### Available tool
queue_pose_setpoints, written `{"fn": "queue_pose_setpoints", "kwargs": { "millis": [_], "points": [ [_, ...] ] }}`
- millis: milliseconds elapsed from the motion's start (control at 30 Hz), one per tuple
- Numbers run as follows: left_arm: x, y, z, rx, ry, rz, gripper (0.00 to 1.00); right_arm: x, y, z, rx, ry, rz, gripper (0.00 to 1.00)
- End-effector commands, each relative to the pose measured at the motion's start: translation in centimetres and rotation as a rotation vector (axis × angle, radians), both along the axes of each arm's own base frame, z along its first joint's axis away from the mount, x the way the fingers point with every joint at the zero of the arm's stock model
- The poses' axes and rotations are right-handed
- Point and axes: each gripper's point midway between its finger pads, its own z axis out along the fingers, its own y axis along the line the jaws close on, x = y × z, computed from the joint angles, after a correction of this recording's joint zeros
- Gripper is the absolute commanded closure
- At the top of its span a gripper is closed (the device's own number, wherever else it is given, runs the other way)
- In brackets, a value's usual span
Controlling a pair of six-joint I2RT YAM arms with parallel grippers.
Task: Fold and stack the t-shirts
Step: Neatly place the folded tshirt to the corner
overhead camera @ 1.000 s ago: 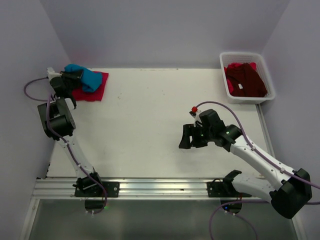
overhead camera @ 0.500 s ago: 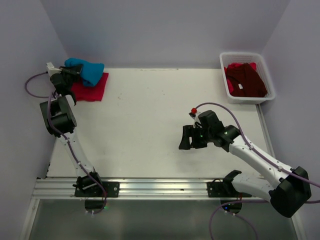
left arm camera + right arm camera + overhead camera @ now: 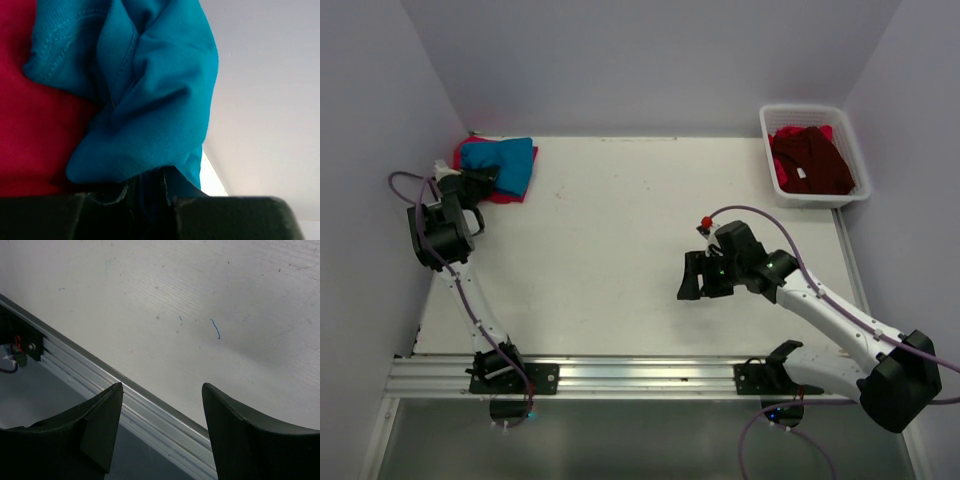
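Note:
A teal-blue t-shirt (image 3: 500,162) lies bunched on top of a bright pinkish-red t-shirt (image 3: 506,194) at the table's far left corner. My left gripper (image 3: 477,184) sits at the near edge of that pile, shut on a fold of the teal t-shirt (image 3: 150,100). In the left wrist view the cloth runs down between the jaws of the left gripper (image 3: 150,187), and the red t-shirt (image 3: 30,125) fills the left side. A dark maroon t-shirt (image 3: 812,160) lies crumpled in the basket. My right gripper (image 3: 689,277) hangs open over bare table, and in the right wrist view the right gripper (image 3: 162,390) holds nothing.
The white mesh basket (image 3: 802,108) stands at the far right corner. An aluminium rail (image 3: 620,375) runs along the table's near edge, and it also shows as the rail (image 3: 125,390) under the right fingers. Walls close in the left, back and right sides.
My left arm has come down with the teal t-shirt, which rose and then came down flatter over the red one. The right arm has not moved.

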Motion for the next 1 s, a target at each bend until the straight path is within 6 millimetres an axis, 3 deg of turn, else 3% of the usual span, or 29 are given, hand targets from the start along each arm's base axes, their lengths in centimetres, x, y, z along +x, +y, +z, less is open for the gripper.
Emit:
{"fn": "queue_pose_setpoints", "kwargs": {
  "millis": [0,167,200,233,300,333,400,467,500,567,600,733,767,800,900,967],
  "points": [
    [-0.7,1.8,1.9,0.062,-0.007,0.076,1.00,0.2,0.4,0.3,0.024,-0.015,0.003,0.32],
    [-1.3,2.6,2.8,0.082,0.009,0.119,1.00,0.0,0.3,0.1,0.021,-0.018,0.007,0.32],
    [-1.5,2.8,4.0,0.094,-0.005,0.130,1.00,-0.1,0.3,0.2,0.024,-0.018,0.007,0.31],
    [-1.7,3.3,4.5,0.106,-0.008,0.156,0.83,-0.2,0.2,0.0,0.021,-0.018,0.009,0.31],
    [-2.3,3.6,6.1,0.128,-0.023,0.189,0.63,-0.3,0.1,0.0,0.023,-0.018,0.007,0.30],
    [-2.5,4.0,6.4,0.140,-0.015,0.215,0.47,-0.3,0.1,-0.1,0.022,-0.020,0.011,0.30],
    [-2.6,4.3,8.3,0.164,-0.036,0.233,0.38,-0.4,0.1,-0.3,0.018,-0.014,0.013,0.30],
    [-2.9,4.7,9.3,0.188,-0.031,0.252,0.35,-0.3,0.1,-0.4,0.021,-0.016,0.013,0.30],
    [-3.2,5.0,11.2,0.206,-0.054,0.281,0.28,-0.3,0.1,-0.5,0.019,-0.016,0.014,0.30],
    [-3.7,5.1,12.4,0.222,-0.053,0.306,0.27,-0.2,0.3,-0.5,0.023,-0.015,0.017,0.30],
    [-4.2,5.6,14.5,0.238,-0.076,0.346,0.26,-0.2,0.3,-0.5,0.024,-0.016,0.016,0.30],
    [-6.5,6.3,16.5,0.251,0.039,0.485,0.26,-0.2,0.4,-0.8,0.026,-0.014,0.017,0.30],
    [-7.3,6.2,17.9,0.253,0.039,0.514,0.26,-0.2,0.4,-0.8,0.027,-0.013,0.018,0.30],
    [-8.0,6.4,17.7,0.256,0.077,0.549,0.26,-0.2,0.4,-0.8,0.028,-0.012,0.018,0.30],
    [-8.2,4.7,20.2,0.272,0.016,0.526,0.26,-0.2,0.5,-0.9,0.037,-0.013,0.016,0.30],
    [-7.7,3.9,20.4,0.266,0.002,0.496,0.25,-0.3,0.5,-0.9,0.040,-0.013,0.017,0.30]
  ]
}}
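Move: The blue folded t-shirt, its near left edge still pinched in the left fingers, has its middle about 5 cm ahead of that hand, 6 cm to its right and 2 cm lower. The red folded t-shirt under it centres roughly 4 cm ahead, 4 cm right and 3 cm below; the table's far left corner is some 15 cm ahead and 4 cm left. From the idle right hand, the blue t-shirt lies about 46 cm ahead, 53 cm left and 8 cm below. The blue t-shirt's edge is let go: the left hand first eases back a couple of centimetres, low down, then its fingers open wide and it lifts off the pile. It climbs about 20 cm, drifting back some 7 cm and also left towards the side wall, while the wrist turns about 25 degrees counter-clockwise and its left side tips up a little. ##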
